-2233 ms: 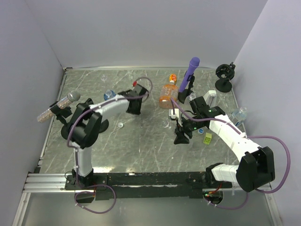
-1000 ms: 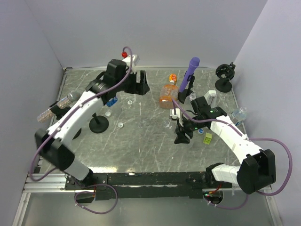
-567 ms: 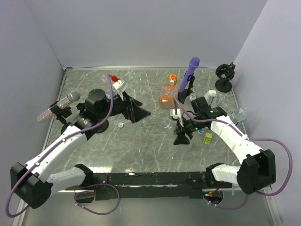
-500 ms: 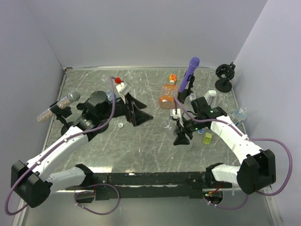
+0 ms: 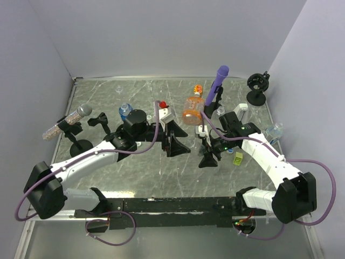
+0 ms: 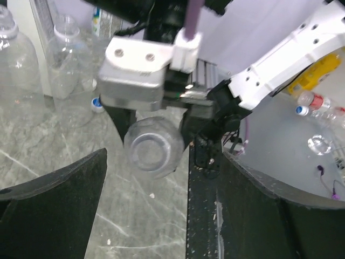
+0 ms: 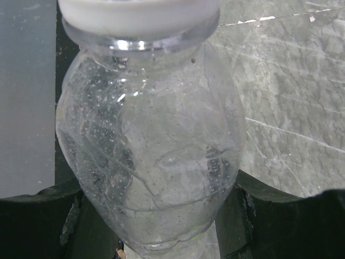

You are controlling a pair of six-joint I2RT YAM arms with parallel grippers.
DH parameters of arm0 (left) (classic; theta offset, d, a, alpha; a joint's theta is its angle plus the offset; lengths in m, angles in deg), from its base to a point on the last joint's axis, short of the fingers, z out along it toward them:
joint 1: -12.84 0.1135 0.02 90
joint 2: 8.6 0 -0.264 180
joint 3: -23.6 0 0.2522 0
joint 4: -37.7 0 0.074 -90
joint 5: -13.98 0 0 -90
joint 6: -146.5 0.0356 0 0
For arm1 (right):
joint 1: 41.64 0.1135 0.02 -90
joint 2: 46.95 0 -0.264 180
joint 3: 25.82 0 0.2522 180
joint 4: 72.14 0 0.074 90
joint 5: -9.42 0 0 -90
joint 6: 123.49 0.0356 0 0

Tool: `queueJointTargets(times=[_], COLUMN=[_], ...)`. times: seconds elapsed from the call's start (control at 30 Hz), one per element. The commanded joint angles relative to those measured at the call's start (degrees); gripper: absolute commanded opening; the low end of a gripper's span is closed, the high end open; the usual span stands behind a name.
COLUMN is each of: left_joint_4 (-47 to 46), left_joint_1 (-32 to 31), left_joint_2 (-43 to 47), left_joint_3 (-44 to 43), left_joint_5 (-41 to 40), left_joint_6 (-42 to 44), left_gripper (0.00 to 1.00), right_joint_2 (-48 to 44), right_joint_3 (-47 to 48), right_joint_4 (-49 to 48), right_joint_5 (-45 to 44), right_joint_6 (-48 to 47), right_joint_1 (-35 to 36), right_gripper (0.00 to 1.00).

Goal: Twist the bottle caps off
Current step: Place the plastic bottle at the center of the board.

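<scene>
My right gripper (image 5: 207, 155) is shut on the body of a clear bottle (image 7: 153, 145), and the bottle's white cap (image 7: 137, 16) points toward the wrist camera. In the left wrist view that bottle (image 6: 153, 148) hangs between the right gripper's fingers with its round end facing the camera. My left gripper (image 5: 177, 141) is open just left of it, a short gap away. Nothing lies between the left gripper's fingers (image 6: 54, 208).
An orange bottle (image 5: 192, 109) and a purple stick (image 5: 216, 86) stand at the back. A blue-capped bottle (image 5: 125, 110) is back left, and another bottle (image 5: 275, 130) lies by the right wall. A yellow-green block (image 5: 237, 158) sits right of the right gripper. Clear bottles (image 6: 67, 59) and a small blue cap (image 6: 97, 103) show behind.
The left arm has swung from the back left up to the middle, bringing its open gripper close to the bottle held by the right gripper. The right arm has not moved.
</scene>
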Motion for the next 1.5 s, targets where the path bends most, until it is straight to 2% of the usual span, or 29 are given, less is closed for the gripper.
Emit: queueJointTargets(times=[0.0, 0.1, 0.3, 0.37, 0.77, 0.9, 0.97, 1.2, 1.37, 1.4, 1.43, 1.47], left_joint_4=[-2.60, -2.78, -2.59, -3.47, -6.38, -6.73, -6.73, -6.82, -5.33, -4.71, -4.19, -4.09], left_joint_1=[-0.93, -1.20, -1.20, -1.11, -1.20, -1.20, -1.20, -1.28, -1.20, -1.28, -1.20, -1.20], left_joint_2=[-2.62, -4.21, -6.15, -6.15, -6.06, -6.50, -6.58, -6.76, -7.55, -7.90, -7.82, -7.73], left_joint_3=[-1.45, -2.41, -3.21, -2.69, -2.86, -2.86, -2.94, -2.68, -3.73, -4.00, -4.09, -3.74], left_joint_5=[-0.56, 0.32, 3.57, 3.84, 2.43, 2.34, 2.34, 2.08, 2.96, 2.96, 2.61, 1.91], left_joint_6=[3.69, 3.61, 2.64, 1.77, 0.09, -0.52, -0.87, -1.84, -2.19, -2.28, -2.54, -2.37], left_gripper=[0.88, 0.84, 0.64, 0.61, 0.64, 0.61, 0.51, 0.49, 0.23, 0.08, 0.01, 0.01], right_joint_2=[-1.75, -1.75, -1.58, -1.40, -1.14, -0.96, -0.96, -0.79, -0.79, -0.87, -1.05, -1.05], right_joint_3=[1.30, 1.21, 1.39, 1.39, 1.39, 1.39, 1.39, 1.30, 1.30, 1.30, 1.22, 1.21], right_joint_4=[0.52, 0.52, 0.70, 0.78, 0.79, 0.87, 0.87, 0.70, 0.43, 0.43, 0.35, 0.17], right_joint_5=[2.72, 2.81, 2.81, 2.90, 2.99, 2.90, 2.90, 2.81, 2.81, 2.81, 2.90, 2.90], right_joint_6=[-1.82, -1.82, -1.91, -1.91, -1.91, -1.91, -1.91, -1.82, -1.47, -1.38, -1.29, -1.20], right_joint_1=[0.27, 0.27, 0.27, 0.27, 0.27, 0.18, 0.27, 0.27, 0.36, 0.36, 0.27, 0.27], right_gripper=[0.14, 0.14, 0.14, 0.14, 0.14, 0.14, 0.14, 0.15, 0.20, 0.22, 0.26, 0.30])
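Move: The left hand hangs empty just short of the cap of the clear plastic bottle. The cap is about 3 cm to its right and 3 cm below, level with it in reach. The orange jug lies some 14 cm ahead, 6 cm right and 19 cm lower, and the loose blue cap about 5 cm back, 24 cm right and 24 cm lower. The right hand already holds the bottle, whose cap is roughly 8 cm above, 5 cm left and 2 cm ahead of it. Down and to its right, the left hand eases onto the bottle's cap, sinking about 3.5 cm, rising back a centimetre, and ending some 2 cm farther right with its fingers still pointing right. The fingers close in stages from nearly wide open until they pinch the cap from both sides. The right hand keeps its grip on the bottle and holds still. ##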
